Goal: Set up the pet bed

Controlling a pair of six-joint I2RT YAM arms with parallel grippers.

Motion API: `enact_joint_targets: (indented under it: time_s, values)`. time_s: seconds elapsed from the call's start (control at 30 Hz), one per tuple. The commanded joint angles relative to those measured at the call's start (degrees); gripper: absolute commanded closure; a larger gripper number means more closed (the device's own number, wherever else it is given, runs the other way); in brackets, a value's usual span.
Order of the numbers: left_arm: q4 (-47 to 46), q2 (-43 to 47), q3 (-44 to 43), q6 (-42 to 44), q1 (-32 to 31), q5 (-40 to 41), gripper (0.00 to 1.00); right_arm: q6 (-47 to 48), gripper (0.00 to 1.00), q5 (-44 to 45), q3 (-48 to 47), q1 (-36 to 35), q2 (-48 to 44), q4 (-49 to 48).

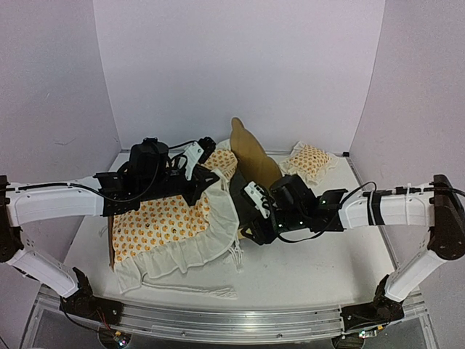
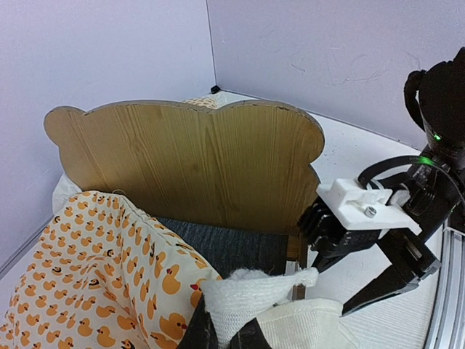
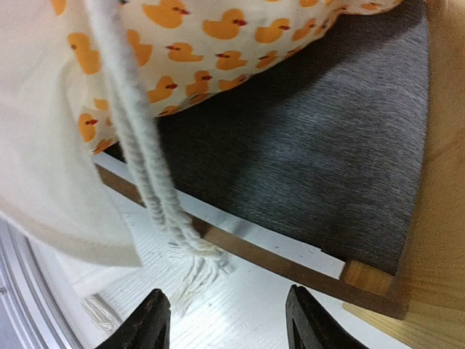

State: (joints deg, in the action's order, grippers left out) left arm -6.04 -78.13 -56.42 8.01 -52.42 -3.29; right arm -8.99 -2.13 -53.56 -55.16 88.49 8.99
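The pet bed lies on the table with its bear-ear headboard upright and its dark grey base panel partly bare. Orange duck-print bedding covers most of the frame. My left gripper is shut on the bedding's white ruffle near the headboard corner. Beside the bed's side rail, my right gripper is open over the table, holding nothing. A white tasselled cord hangs just in front of it.
A small matching pillow lies at the back right by the wall. The white ruffle and loose cords spill over the table toward the front edge. Walls close in behind and on both sides.
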Motion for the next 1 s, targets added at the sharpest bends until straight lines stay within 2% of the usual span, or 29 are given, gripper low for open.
enact_joint_targets:
  time_s: [0.0,0.27,0.37,0.5,0.53,0.7,0.77,0.8,0.97]
  values:
    - [-3.01,2.37,0.02,1.06,0.39,0.86,1.0,4.12,0.44,-8.02,0.59,-0.11,0.76,-7.96]
    - [-3.02,2.81,-0.09,0.53,0.57,0.41,1.0,4.54,0.54,-9.42,-4.72,-0.05,7.57,-10.91]
    - [-3.01,2.8,-0.05,0.45,0.56,0.3,1.0,4.16,0.58,-7.39,-5.49,-0.09,8.97,-11.26]
    - [-3.06,2.8,0.04,0.52,0.66,0.38,1.0,4.02,0.73,-5.62,-5.69,-0.09,9.93,-11.88]
    - [-3.02,2.87,0.0,0.58,0.66,0.43,1.0,3.99,0.79,-5.08,-5.57,-0.09,9.9,-11.89]
    - [-2.92,3.46,0.64,0.71,0.89,0.86,1.0,4.24,1.0,-3.48,-2.75,-0.06,6.49,-11.61]
    - [-2.92,3.53,0.77,0.69,1.05,0.93,1.0,4.31,1.0,-1.74,-1.87,-0.1,4.5,-10.94]
    - [-2.94,3.53,0.79,0.69,1.09,0.92,1.0,4.47,1.0,-0.71,-1.99,-0.05,3.1,-9.37]
    - [-2.5,3.56,0.93,0.69,1.21,0.46,1.0,4.51,1.0,2.08,-7.46,-0.09,-3.93,11.33]
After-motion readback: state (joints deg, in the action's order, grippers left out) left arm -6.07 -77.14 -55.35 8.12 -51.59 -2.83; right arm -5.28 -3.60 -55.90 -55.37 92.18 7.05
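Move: The tasselled end of the white cord hangs about 5 cm to the right hand's left, level with it fore and aft and some 2 cm lower. The upright headboard's middle is roughly 18 cm ahead of the right hand and 2 cm higher; the duck cover's edge, held in the left fingers, is about 12 cm left, 3 cm ahead and 14 cm up. From the left hand, the cord end is some 7 cm right, 3 cm back and 17 cm down. The right hand, fingers about half open, slips back slightly, then reaches about 4.5 cm left and a little down to the hanging cord, turning some 10 degrees counter-clockwise, and shuts there, seeming to pinch the cord just above its tassel. Once shut, it draws back right by about 3 cm and rises slightly at the end, while the left hand stays almost still and keeps its grip on the cover's edge high above. ##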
